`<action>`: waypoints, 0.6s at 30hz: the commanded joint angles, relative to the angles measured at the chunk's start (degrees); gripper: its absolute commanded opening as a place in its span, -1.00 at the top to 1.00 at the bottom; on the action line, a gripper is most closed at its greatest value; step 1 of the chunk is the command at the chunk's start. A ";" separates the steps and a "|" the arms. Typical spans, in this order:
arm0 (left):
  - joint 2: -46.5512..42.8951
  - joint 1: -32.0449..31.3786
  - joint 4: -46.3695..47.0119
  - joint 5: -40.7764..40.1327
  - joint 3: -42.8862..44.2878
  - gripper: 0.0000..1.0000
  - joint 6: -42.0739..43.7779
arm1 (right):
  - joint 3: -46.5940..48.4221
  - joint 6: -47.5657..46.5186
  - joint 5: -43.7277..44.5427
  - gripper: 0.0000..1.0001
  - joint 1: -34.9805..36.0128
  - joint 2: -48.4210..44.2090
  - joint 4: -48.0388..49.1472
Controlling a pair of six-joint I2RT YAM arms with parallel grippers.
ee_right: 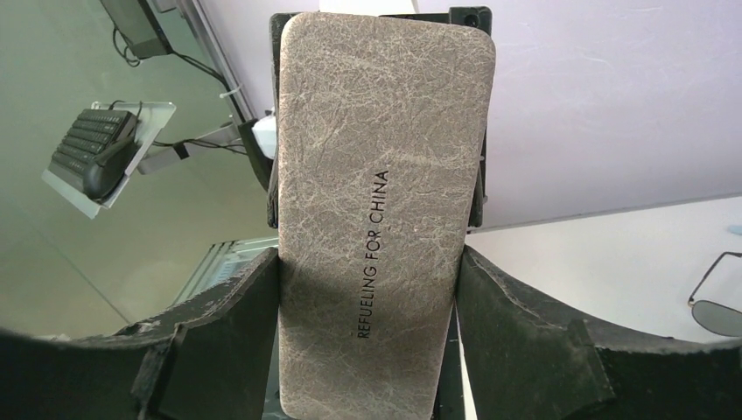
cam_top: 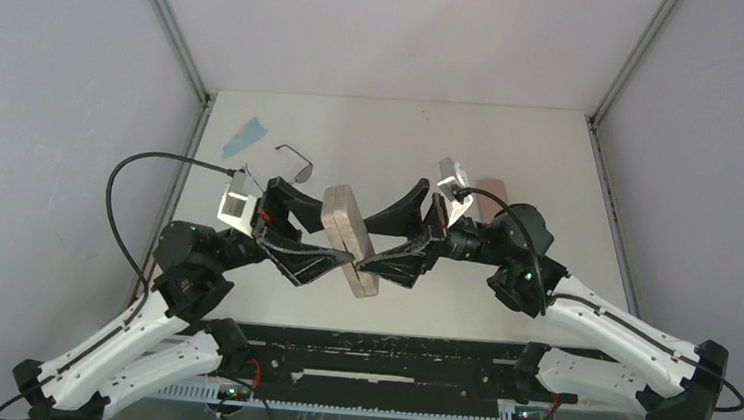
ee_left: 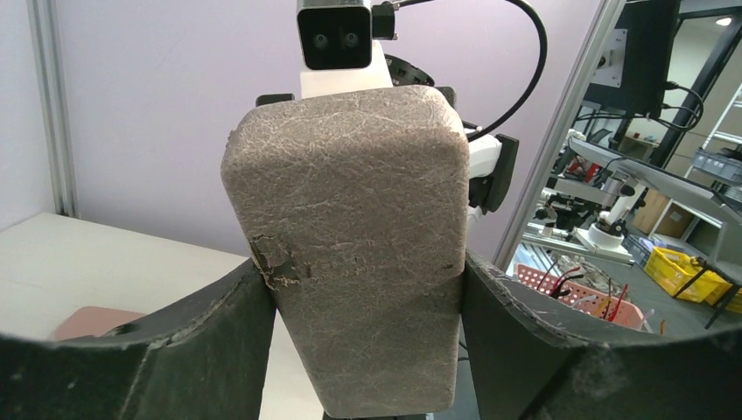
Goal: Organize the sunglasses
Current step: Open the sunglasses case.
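Observation:
A grey-brown oblong case (cam_top: 344, 208) hangs above the middle of the table, gripped from both sides. My left gripper (cam_top: 337, 240) is shut on its long edges from the left, both fingers pressing its sides in the left wrist view (ee_left: 363, 284). My right gripper (cam_top: 366, 246) is shut on the same case from the right; that face reads "REFUELING FOR CHINA" in the right wrist view (ee_right: 367, 276). One pair of sunglasses (cam_top: 295, 165) with a thin black frame lies on the table behind the left wrist, and its edge shows in the right wrist view (ee_right: 716, 302).
A light blue cloth (cam_top: 245, 137) lies at the back left of the table. A pink case (cam_top: 495, 191) lies behind the right wrist, partly hidden, and it also shows in the left wrist view (ee_left: 92, 322). Grey walls close the table's sides.

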 commanded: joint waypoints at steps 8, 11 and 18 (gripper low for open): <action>-2.11 -0.59 -10.36 -10.16 4.23 0.30 6.67 | 3.91 -7.61 23.33 1.00 0.28 -3.95 -14.04; -1.97 -0.59 -14.39 -15.44 4.80 0.23 8.11 | 4.67 -9.77 28.16 1.00 0.63 -4.59 -17.51; -0.96 -0.59 -21.52 -24.13 6.76 -0.30 9.75 | 6.38 -12.54 37.17 1.00 1.65 -5.14 -22.64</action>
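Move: The grey sunglasses case hangs shut between the two hands, its middle about 2 cm to the right of the left hand and 2 cm to the left of the right hand, level with both in reach and height. On the table some 39 cm below, the sunglasses lie about 32 cm ahead and 22 cm left of the left hand; the pink case lies around 29 cm ahead and 27 cm right of the right hand. The case's two halves, each still pinched by its edges in one gripper, are carried some 6 cm forward and 3–4 cm down while being folded apart. The left hand turns about 20 degrees counter-clockwise and the right slightly more clockwise, gathering speed and easing a few centimetres away from each other; both sets of fingers swing forward and tip down, keeping their hold. ##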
